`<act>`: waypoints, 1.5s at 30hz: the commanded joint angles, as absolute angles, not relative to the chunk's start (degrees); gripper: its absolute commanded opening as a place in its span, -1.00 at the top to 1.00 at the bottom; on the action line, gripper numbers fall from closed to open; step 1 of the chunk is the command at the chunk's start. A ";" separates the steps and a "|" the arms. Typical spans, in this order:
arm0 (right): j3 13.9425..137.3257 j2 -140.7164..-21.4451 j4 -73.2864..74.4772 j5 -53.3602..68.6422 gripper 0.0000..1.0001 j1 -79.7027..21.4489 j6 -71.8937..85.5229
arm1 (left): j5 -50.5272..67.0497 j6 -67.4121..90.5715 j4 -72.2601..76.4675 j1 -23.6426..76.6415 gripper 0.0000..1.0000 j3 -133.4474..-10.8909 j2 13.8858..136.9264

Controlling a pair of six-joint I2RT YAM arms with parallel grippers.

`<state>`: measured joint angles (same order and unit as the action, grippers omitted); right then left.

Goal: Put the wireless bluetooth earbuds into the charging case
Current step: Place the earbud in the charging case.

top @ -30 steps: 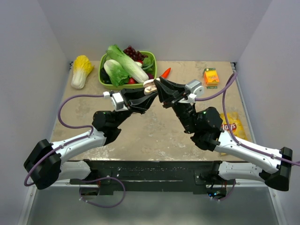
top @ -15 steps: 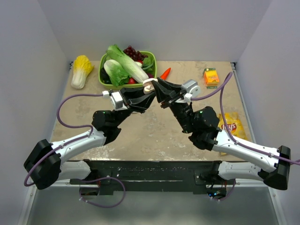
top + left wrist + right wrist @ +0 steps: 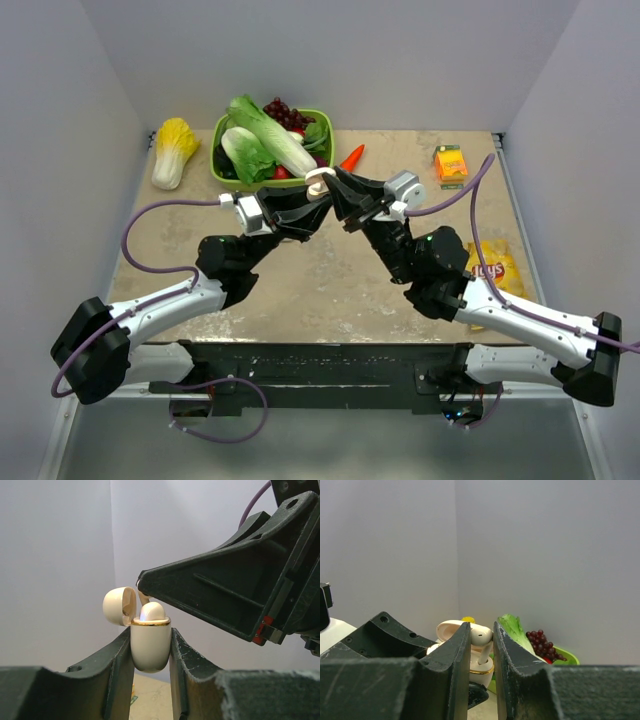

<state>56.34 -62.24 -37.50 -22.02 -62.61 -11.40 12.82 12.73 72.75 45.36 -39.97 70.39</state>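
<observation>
My left gripper (image 3: pixel 150 641) is shut on the charging case (image 3: pixel 150 645), a cream-white case with a gold rim, held upright above the table with its lid (image 3: pixel 120 605) open. A rounded white earbud top (image 3: pixel 153 611) shows in the case mouth. My right gripper (image 3: pixel 481 632) is shut on an earbud (image 3: pixel 482 636) directly over the case (image 3: pixel 482 665), with the stem pointing down into the opening. In the top view both grippers meet at the case (image 3: pixel 318 182) just in front of the basket.
A green basket (image 3: pixel 322 120) with lettuce and grapes stands right behind the grippers. A carrot (image 3: pixel 352 155) lies beside it. A napa cabbage (image 3: pixel 174 150) is at the back left, an orange carton (image 3: pixel 451 162) at the back right, and a chips bag (image 3: pixel 497 268) at the right edge.
My right gripper has moved a little to the left, bringing the earbud over the case mouth. The left arm has held still.
</observation>
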 commanded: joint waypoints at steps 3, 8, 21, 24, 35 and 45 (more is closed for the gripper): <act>58.97 -61.26 -32.08 -19.60 1.00 -62.75 -11.43 | 12.04 12.66 82.97 44.91 1.00 -42.71 70.05; 59.59 -61.08 -29.97 -19.68 0.78 -62.75 -10.46 | 11.78 12.39 82.88 44.91 1.00 -42.63 70.14; 60.73 -61.08 -28.57 -21.79 0.36 -62.75 -8.09 | 11.07 12.04 82.97 44.91 1.00 -42.45 70.31; 61.35 -61.43 -28.04 -22.32 0.28 -62.75 -7.39 | 10.81 12.13 82.97 44.91 1.00 -42.36 70.40; 62.58 -61.09 -27.51 -24.52 0.12 -62.75 -5.72 | 10.46 11.78 83.06 44.83 1.00 -41.57 70.31; 63.19 -61.08 -27.07 -27.68 0.08 -62.75 -5.01 | 10.28 11.87 83.32 44.82 1.00 -41.04 70.05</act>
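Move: The second earbud's head is still pinched in the right fingers. Its stem already points into the charging case's empty slot, roughly 3 cm below the hand and 1 cm to its left. The seated earbud is about 3 cm left, 1 cm back and 2 cm lower; the open lid is about 2 cm ahead, 2 cm left and level with it. From the left hand, which grips the case, that slot lies some 2 cm above, 2 cm right and 1 cm ahead. Holding nearly in place, the right hand opens its fingers to about twice their gap and lets go of the earbud's head, sinking roughly 1 cm towards the case as they open. It tips down about 5 degrees and ends with a slight drift forward and right, one finger still against the head. The left hand keeps its grip on the case, shifting under 1 cm. ##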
